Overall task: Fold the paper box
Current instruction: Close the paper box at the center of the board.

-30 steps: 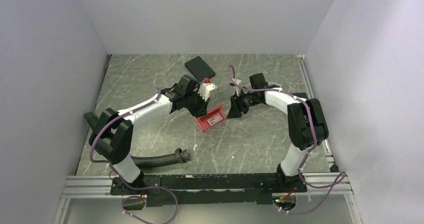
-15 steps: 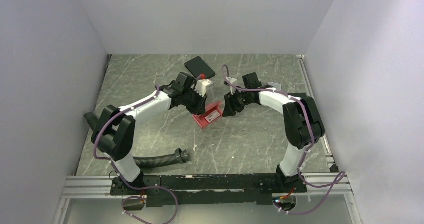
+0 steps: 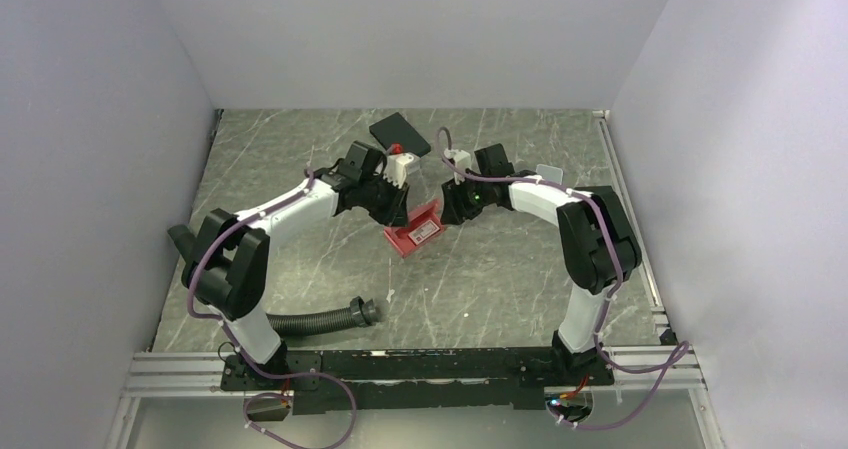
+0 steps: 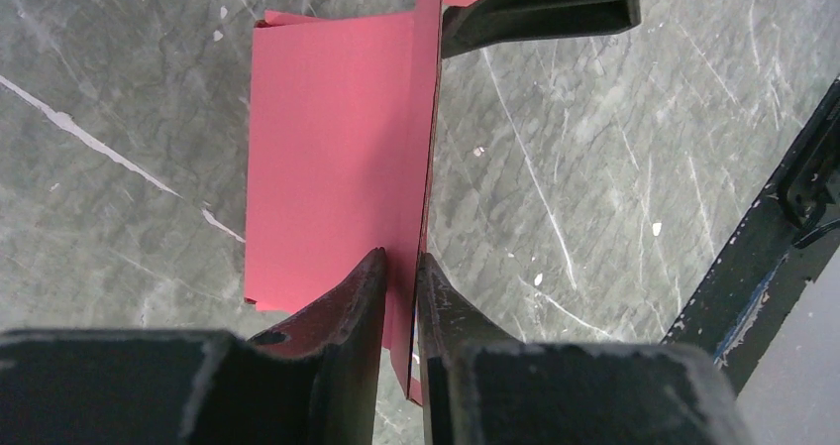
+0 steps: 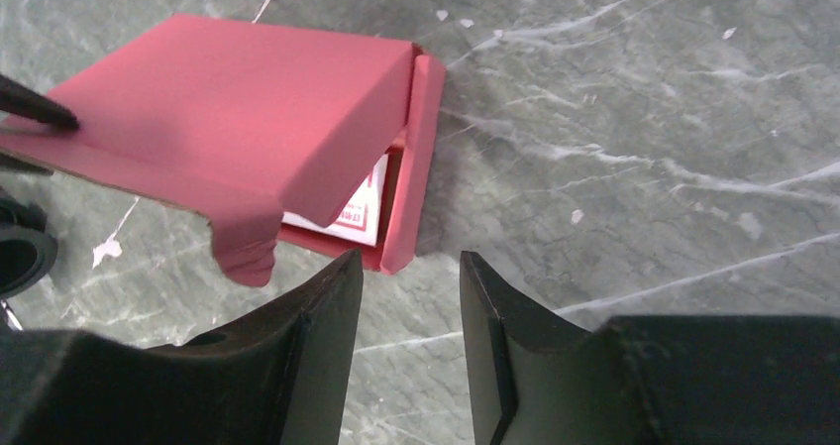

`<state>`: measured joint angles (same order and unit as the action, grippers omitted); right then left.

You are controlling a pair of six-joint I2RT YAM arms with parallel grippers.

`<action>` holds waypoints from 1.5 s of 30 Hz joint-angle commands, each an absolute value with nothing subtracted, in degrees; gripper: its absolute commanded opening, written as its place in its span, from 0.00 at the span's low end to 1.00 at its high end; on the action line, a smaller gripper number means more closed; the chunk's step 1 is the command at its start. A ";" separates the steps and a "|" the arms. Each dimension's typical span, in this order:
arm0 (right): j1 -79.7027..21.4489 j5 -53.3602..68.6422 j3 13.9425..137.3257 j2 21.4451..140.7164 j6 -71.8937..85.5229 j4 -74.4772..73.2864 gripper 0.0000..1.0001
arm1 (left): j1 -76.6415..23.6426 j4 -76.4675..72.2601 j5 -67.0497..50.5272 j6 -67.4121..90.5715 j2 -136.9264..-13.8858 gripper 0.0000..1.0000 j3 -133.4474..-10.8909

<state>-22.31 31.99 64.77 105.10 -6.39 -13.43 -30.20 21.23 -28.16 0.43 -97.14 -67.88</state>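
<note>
The pinkish-red paper box (image 3: 415, 231) lies mid-table, part folded, with one panel raised. In the left wrist view the paper box (image 4: 337, 167) shows that panel standing on edge, and my left gripper (image 4: 401, 257) straddles it, jaws a sliver apart, the thin card against the right finger. My left gripper (image 3: 400, 212) is at the box's left end. My right gripper (image 3: 449, 207) sits at its right end, open and empty. From the right wrist, the paper box (image 5: 248, 98) lies just beyond my right gripper (image 5: 409, 257), a white label (image 5: 362, 207) showing under the raised panel.
A black flat box (image 3: 399, 135) lies behind the arms near the back wall. A black ribbed hose (image 3: 320, 319) rests on the table at front left. Grey walls close in both sides. The right gripper's finger (image 4: 545, 4) shows at the far end of the raised panel.
Both grippers and the box have shifted left and slightly back. The right gripper has come in against the box's right end. The left jaws have eased slightly apart.
</note>
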 commanded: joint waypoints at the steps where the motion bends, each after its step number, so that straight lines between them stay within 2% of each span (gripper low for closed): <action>1: -22.28 31.46 67.00 106.10 -2.38 -8.79 0.44 | -28.98 21.36 -29.60 3.16 -97.91 0.23 -69.78; 15: -22.18 33.53 67.85 108.48 2.62 -6.12 0.41 | -26.27 20.96 -33.14 5.49 -98.79 0.23 -70.36; 23: -18.37 39.76 68.43 105.12 -0.39 -9.19 0.44 | -26.28 23.23 -35.57 3.84 -100.48 0.18 -70.75; 30: -13.49 46.72 66.53 96.33 -13.43 -12.87 0.51 | -27.65 25.98 -35.52 2.50 -102.83 0.18 -71.91; 35: -13.53 55.64 64.38 89.83 -24.37 -13.71 0.57 | -29.41 27.61 -34.56 1.36 -103.81 0.19 -72.28; 41: -17.18 62.50 62.54 86.71 -52.82 -24.98 0.66 | -31.55 29.26 -32.98 0.70 -104.50 0.19 -72.75; 45: -19.89 59.59 60.71 85.73 -69.97 -30.18 0.71 | -32.52 30.02 -32.40 -2.02 -104.65 0.20 -73.14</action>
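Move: Some 4 cm to the left hand's right, 1 cm back and 6 cm below lies the front wall of the paper box's tray; this hand already pinches the raised lid's front flap. The white card in the tray is about 4 cm right, 1 cm ahead and 7 cm down. From the right hand, the tray's right corner is roughly 2 cm left, 1 cm back and 2 cm lower, and the front wall 5 cm left and 5 cm back. Keeping its pinch on the lid's flap, the left hand eases about 1 cm forward and left, then draws back and sinks some 3 cm each way, drifting right, towards the tray's front wall. The right hand first creeps about 1 cm forward and left at the tray's corner, then pulls right and lifts sharply off, about 13 cm up, finally swinging back as it tips up some 30 degrees, turns counter-clockwise and opens wider. ##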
